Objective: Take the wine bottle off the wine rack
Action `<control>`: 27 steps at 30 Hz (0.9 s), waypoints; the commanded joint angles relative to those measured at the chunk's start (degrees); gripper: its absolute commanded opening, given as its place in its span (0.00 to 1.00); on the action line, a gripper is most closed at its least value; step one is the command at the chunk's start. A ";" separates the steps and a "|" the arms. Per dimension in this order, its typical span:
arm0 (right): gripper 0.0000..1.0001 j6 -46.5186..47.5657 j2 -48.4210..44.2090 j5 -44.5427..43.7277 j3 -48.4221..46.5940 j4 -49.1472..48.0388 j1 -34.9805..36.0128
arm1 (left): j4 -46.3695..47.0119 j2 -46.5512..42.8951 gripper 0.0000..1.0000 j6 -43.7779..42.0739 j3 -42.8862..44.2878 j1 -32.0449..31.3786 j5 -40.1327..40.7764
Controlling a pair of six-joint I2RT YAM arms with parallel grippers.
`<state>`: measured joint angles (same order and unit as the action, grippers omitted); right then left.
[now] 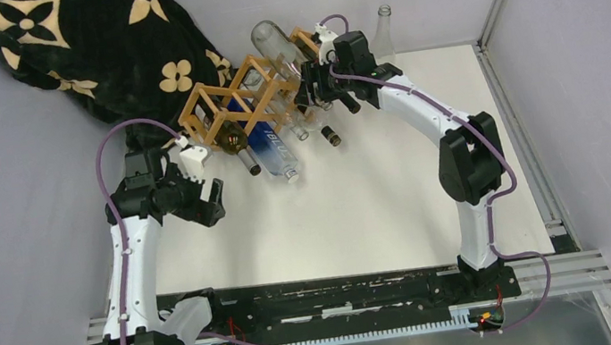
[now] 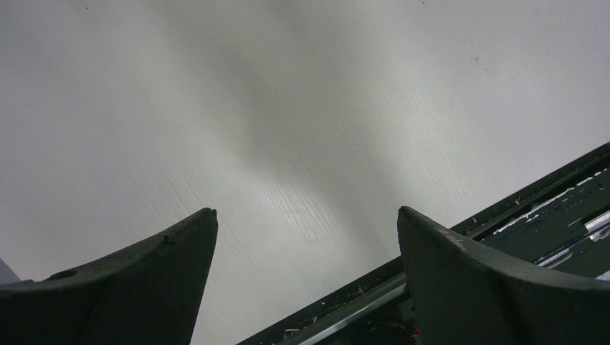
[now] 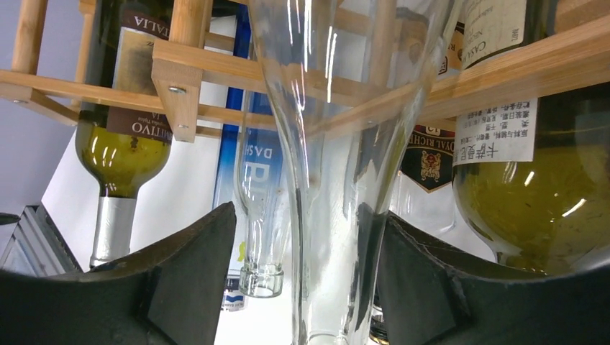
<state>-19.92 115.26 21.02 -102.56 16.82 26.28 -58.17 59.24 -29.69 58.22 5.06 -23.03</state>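
The wine rack, a light wooden lattice, stands at the back of the table with several bottles lying in its cells. A clear glass wine bottle sticks out of its far side. Up close its neck runs between the fingers of my right gripper. The right finger lies against the glass, while a gap shows at the left finger, so the gripper is open. My left gripper hangs open over bare table, left of and nearer than the rack.
Green bottles and a blue bottle lie in the rack, necks pointing at the near side. A black flowered bag sits behind the rack at left. A clear bottle stands at the back right. The black base rail runs along the near edge.
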 commanded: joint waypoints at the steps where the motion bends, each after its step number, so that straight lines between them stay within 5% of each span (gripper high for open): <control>1: 0.74 -0.26 -1.40 2.89 -2.61 -1.11 -0.82 | 1.59 -1.96 1.00 -3.07 1.48 0.04 -2.10; 21: 0.59 -6.38 2.78 12.37 -3.90 -4.43 -3.70 | 1.49 -2.90 1.00 -3.35 2.37 0.06 -2.95; 24: 0.54 -7.68 2.88 13.44 -3.69 -5.76 -3.56 | 1.40 -2.82 1.00 -3.38 2.67 0.06 -3.25; 27: 0.35 -9.41 2.54 14.19 -3.60 -7.75 -3.53 | 0.84 -2.74 1.00 -3.89 3.01 0.04 -3.20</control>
<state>-26.37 118.21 31.40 -105.78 15.66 22.04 -58.19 57.34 -31.09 58.43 5.06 -24.29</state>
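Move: The clear bottle lying on top of the rack has its tapering neck already between the right hand's open fingers. Its middle is about 6 cm ahead, 3 cm left and 3 cm above. The dark wine bottle lies roughly 3 cm ahead and 6 cm right, some 5 cm lower. The blue bottle is about 12 cm left, 4 cm back and 12 cm lower. From the left hand, the clear bottle is some 30 cm ahead, 23 cm right and 6 cm higher. The right fingers draw in on both sides of the clear bottle's neck, going from about two-thirds to under half open and ending right up against the glass. Before that the hand shifts about 1.5 cm right, then forward and up by as much, and eases back slightly, rolling its left side up about 10 degrees so that the neck sits centred between the pads. ##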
